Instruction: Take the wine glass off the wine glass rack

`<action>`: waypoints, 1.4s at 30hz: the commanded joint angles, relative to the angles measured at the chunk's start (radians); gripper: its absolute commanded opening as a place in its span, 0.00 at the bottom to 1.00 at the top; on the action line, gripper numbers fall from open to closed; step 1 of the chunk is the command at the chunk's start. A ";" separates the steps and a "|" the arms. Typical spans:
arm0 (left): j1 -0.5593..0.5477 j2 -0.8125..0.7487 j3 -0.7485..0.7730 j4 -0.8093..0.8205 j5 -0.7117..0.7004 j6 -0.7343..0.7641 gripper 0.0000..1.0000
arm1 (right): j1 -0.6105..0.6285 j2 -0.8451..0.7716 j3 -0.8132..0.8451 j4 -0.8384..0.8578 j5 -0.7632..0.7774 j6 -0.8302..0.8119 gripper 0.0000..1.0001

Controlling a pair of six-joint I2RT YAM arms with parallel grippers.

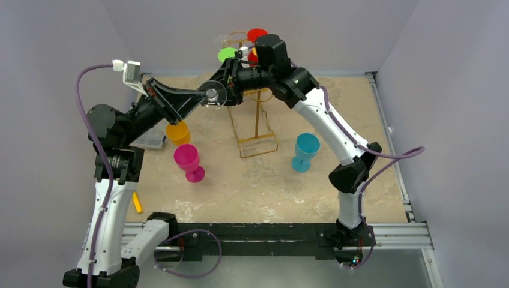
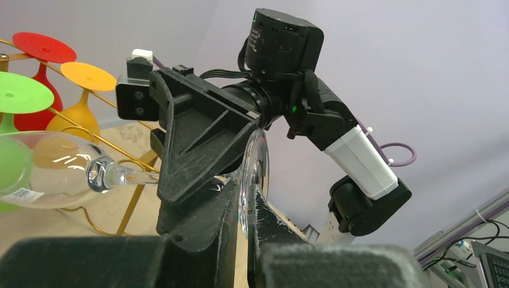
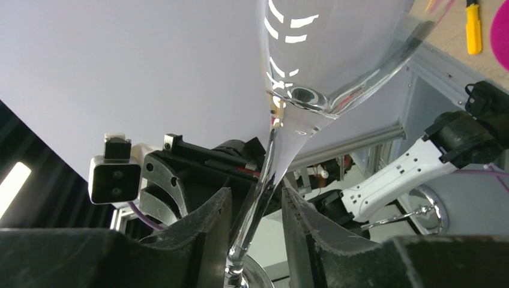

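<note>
A clear wine glass [image 2: 42, 171] lies on its side in the air, foot toward the left arm and bowl toward the gold wine glass rack [image 1: 257, 123]. My left gripper [image 2: 252, 210] is shut on the rim of the glass's round foot [image 1: 213, 96]. In the right wrist view the stem [image 3: 264, 186] runs up between the fingers of my right gripper [image 3: 255, 222]. They stand open around it, with a gap showing on the right side. Green [image 2: 18, 96], red [image 2: 42, 48] and orange [image 2: 87, 78] glasses hang upside down on the rack.
On the table stand an orange cup [image 1: 177, 132], a magenta goblet [image 1: 189, 162] and a teal goblet [image 1: 306, 150]. The rack's wire base [image 1: 258, 146] sits between them. A yellow tool [image 1: 137, 202] lies near the left arm, and a clear container [image 1: 150, 141] sits to the left of the orange cup.
</note>
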State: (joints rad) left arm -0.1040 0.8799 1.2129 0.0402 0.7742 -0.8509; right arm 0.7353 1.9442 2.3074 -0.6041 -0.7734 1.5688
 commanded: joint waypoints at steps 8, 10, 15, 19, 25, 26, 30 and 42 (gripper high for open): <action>-0.009 -0.016 -0.002 0.149 -0.005 -0.019 0.00 | 0.012 0.004 0.027 0.075 -0.032 0.025 0.03; -0.010 -0.016 -0.003 0.151 -0.002 -0.022 0.00 | 0.013 0.003 0.027 0.080 -0.032 0.027 0.00; -0.010 -0.022 0.000 0.132 0.002 -0.015 0.00 | 0.012 0.000 0.026 0.092 -0.029 0.028 0.00; -0.010 -0.028 0.015 0.064 0.000 0.016 0.00 | 0.012 -0.004 0.026 0.107 -0.026 0.030 0.00; -0.010 -0.024 0.063 -0.077 -0.016 0.065 0.16 | 0.012 -0.004 0.032 0.122 -0.027 0.017 0.00; -0.010 -0.019 0.085 -0.121 -0.018 0.082 0.20 | 0.013 -0.004 0.033 0.122 -0.027 0.013 0.00; -0.010 -0.010 0.142 -0.227 -0.038 0.128 0.52 | 0.013 -0.007 0.034 0.120 -0.027 0.002 0.00; -0.009 -0.004 0.171 -0.257 -0.068 0.093 0.80 | 0.012 -0.009 0.039 0.130 -0.030 -0.013 0.00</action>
State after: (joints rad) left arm -0.1116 0.8684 1.3334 -0.2043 0.7433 -0.7441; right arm 0.7452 1.9442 2.3074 -0.5591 -0.7811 1.5848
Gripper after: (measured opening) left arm 0.786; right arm 0.052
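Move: The left hand already pinches the clear wine glass by the edge of its foot; the stem, running forward and down, lies about 4 cm ahead of that hand, 2 cm right and 3 cm lower. The right hand's half-open fingers straddle the stem, about 1 cm left of their closing point and 1 cm up. From the left hand, the green glass hangs 25 cm ahead, 5 cm right, 17 cm lower; the pink glass stands level, 8 cm left, some 41 cm below. The right fingers shut on the clear glass's stem, pinching it just beyond the foot while that hand rises barely 1 cm, then hold still. Only once they grip does the left gripper open wide and let go of the foot, drawing back about 1 cm, away from the stem. ##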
